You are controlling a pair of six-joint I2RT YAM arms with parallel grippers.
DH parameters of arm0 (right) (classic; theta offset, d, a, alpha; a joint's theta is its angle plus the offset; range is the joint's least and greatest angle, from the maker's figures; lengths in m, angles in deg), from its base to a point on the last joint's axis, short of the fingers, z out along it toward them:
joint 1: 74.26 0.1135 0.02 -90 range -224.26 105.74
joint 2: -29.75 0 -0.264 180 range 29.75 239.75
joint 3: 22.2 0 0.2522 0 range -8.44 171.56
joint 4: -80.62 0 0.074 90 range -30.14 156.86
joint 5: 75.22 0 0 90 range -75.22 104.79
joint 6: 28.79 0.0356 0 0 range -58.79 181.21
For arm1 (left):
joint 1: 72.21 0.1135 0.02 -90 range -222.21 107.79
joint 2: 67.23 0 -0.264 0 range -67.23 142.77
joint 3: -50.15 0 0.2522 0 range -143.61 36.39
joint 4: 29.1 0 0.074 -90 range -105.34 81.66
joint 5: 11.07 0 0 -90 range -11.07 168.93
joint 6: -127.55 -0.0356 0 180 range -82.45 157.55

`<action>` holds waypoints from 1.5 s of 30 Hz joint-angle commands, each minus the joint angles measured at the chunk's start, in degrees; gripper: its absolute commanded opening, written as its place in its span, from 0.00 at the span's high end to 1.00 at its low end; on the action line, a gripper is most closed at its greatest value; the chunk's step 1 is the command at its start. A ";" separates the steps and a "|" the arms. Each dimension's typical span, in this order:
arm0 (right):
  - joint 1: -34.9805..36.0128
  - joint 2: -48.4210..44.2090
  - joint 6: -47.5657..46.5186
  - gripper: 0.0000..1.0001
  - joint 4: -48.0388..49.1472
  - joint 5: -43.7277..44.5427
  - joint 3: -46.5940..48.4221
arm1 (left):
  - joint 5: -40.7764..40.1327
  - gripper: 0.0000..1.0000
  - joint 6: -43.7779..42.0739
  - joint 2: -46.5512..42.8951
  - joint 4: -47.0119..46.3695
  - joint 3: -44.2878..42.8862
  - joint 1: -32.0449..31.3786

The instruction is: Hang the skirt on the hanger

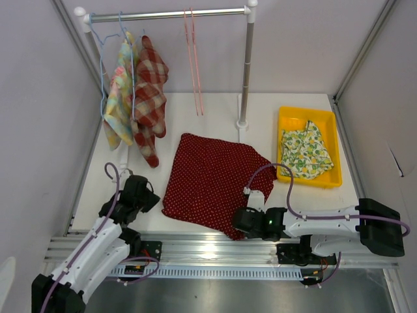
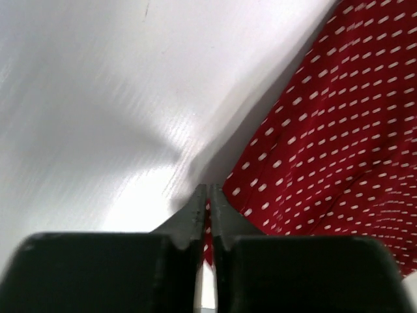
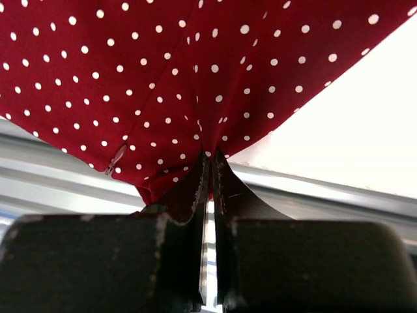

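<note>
The red skirt point(image 1: 212, 182) with white dots lies flat on the white table, between the two arms. My right gripper point(image 1: 238, 222) is shut on its near edge; in the right wrist view the cloth point(image 3: 195, 59) bunches into the fingertips of the gripper point(image 3: 208, 155), with a zipper pull point(image 3: 117, 158) to the left. My left gripper point(image 1: 155, 199) sits at the skirt's near left corner. In the left wrist view its jaws point(image 2: 208, 189) are almost together, with a strip of the red cloth point(image 2: 339, 130) between them. An empty pink hanger point(image 1: 193, 59) hangs on the rail at the back.
The rail point(image 1: 169, 14) spans the back on white posts, one post point(image 1: 245, 72) standing behind the skirt. Plaid garments point(image 1: 146, 91) hang on blue hangers at its left end. A yellow tray point(image 1: 332, 124) at right holds a floral garment point(image 1: 305, 151).
</note>
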 commanded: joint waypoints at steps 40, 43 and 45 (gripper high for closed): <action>-8.30 -9.00 -14.41 0.24 -10.73 0.66 18.31 | -15.12 0.24 -43.57 44.63 -16.11 -83.94 -10.88; -8.74 -9.00 -15.37 0.24 -11.08 0.83 19.45 | -15.29 0.24 -44.72 48.59 -15.14 -88.44 -10.45; -9.18 -9.09 -15.73 0.24 -11.34 0.83 19.80 | -14.86 0.24 -44.81 50.08 -14.53 -89.85 -10.00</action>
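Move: High up beyond the skirt, the middle of the pink hangers on the rail lies roughly 38 cm ahead of the left hand, 14 cm to its right and some 43 cm above. The hanging plaid cloth is about 30 cm ahead of the left hand, 1 cm to its right and 30 cm up. From the right hand, which pinches the red dotted skirt's near corner, the skirt's middle is some 18 cm ahead, 9 cm left, about 1 cm below; the yellow tray lies 32 cm ahead, 28 cm right. Leaving the skirt's left corner, the left hand opens wide and sweeps up about 40 cm, then mainly forward some 25 cm and a little right, tilting from steeply down to near level, towards the pink hangers. The right hand first drags its pinched corner a few centimetres right, then opens, lets go and backs off upward, drifting slightly forward and left. ##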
